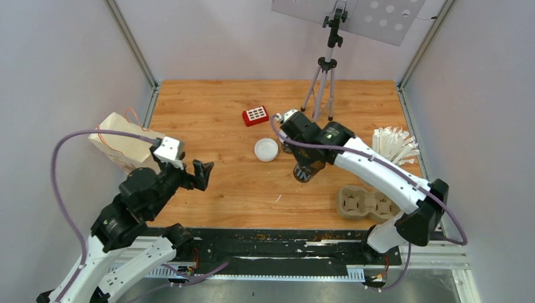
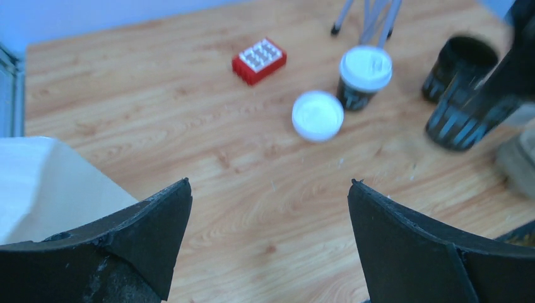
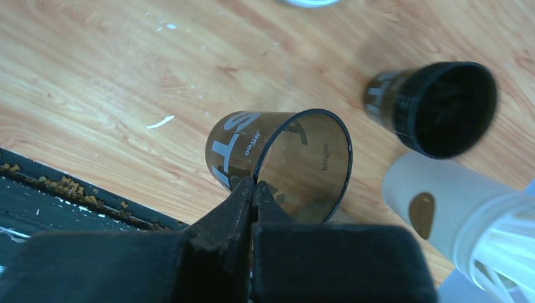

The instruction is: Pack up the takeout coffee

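My right gripper (image 3: 254, 184) is shut on the rim of a lidless black takeout coffee cup (image 3: 284, 158) with pale print, which it holds tilted over the wood near the table's middle (image 1: 305, 169). A second lidless black cup (image 3: 441, 107) stands just beyond it. A third black cup with its white lid on (image 2: 364, 76) stands behind them, and a loose white lid (image 1: 266, 149) lies flat to its left. My left gripper (image 1: 189, 173) hangs open over bare wood at the left, with nothing between its fingers (image 2: 158, 221).
A pale paper bag (image 1: 123, 142) stands at the left edge. A grey-brown cup tray (image 1: 366, 203) lies at the front right, with a white cup of wrapped straws (image 1: 394, 145) behind it. A red block (image 1: 255, 115) and a tripod (image 1: 322, 82) are further back.
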{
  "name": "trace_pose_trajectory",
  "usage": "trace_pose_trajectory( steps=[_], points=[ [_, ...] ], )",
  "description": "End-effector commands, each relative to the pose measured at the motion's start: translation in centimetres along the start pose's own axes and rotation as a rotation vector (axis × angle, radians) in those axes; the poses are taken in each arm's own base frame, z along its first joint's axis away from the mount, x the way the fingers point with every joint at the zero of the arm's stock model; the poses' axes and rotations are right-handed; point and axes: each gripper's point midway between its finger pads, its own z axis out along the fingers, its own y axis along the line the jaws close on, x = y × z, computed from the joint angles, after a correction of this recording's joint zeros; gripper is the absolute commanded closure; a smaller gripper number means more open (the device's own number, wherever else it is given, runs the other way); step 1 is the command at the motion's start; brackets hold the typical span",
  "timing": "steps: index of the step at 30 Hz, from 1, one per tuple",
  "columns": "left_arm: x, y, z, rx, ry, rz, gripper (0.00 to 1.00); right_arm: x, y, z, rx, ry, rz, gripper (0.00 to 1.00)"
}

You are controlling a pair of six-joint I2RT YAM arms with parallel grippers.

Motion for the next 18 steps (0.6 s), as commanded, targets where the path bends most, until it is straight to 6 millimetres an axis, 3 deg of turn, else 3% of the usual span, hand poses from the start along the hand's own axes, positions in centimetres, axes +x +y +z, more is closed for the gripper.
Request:
trace_pose_trajectory(
  steps=[1,5,11,18],
  points=[
    [-4.0,1.5,-2.7,-0.057,-0.118,-0.078,0.0,-0.8,4.4,2.5,-0.004,-0.054,-0.058,1.0],
    [-5.6,2.5,-4.3,-0.092,-0.156,-0.11,0.0,0.0,7.4,5.2,0.034,-0.029,-0.158,1.0],
    [-7.0,3.3,-5.9,-0.115,-0.185,-0.122,0.0,2.9,11.4,8.5,0.05,0.023,-0.275,1.0],
    [-6.3,3.8,-5.9,-0.142,-0.162,-0.109,0.0,4.6,14.5,8.1,0.016,0.015,-0.324,0.99]
  ],
)
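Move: The right hand holds the brown cup by its rim; the bare table spot it is carried to lies about 11 cm left, 5 cm nearer and 23 cm below. From this hand, the loose white lid lies 12 cm ahead and 12 left, the lidded cup 13 ahead and 3 left, and the stacked cups 10 ahead and 14 right. From the left hand, the spot is some 22 cm right, about level, 29 below. The right hand lowers the pinched cup some 12 cm while sweeping left and back; the open left rises clear. ##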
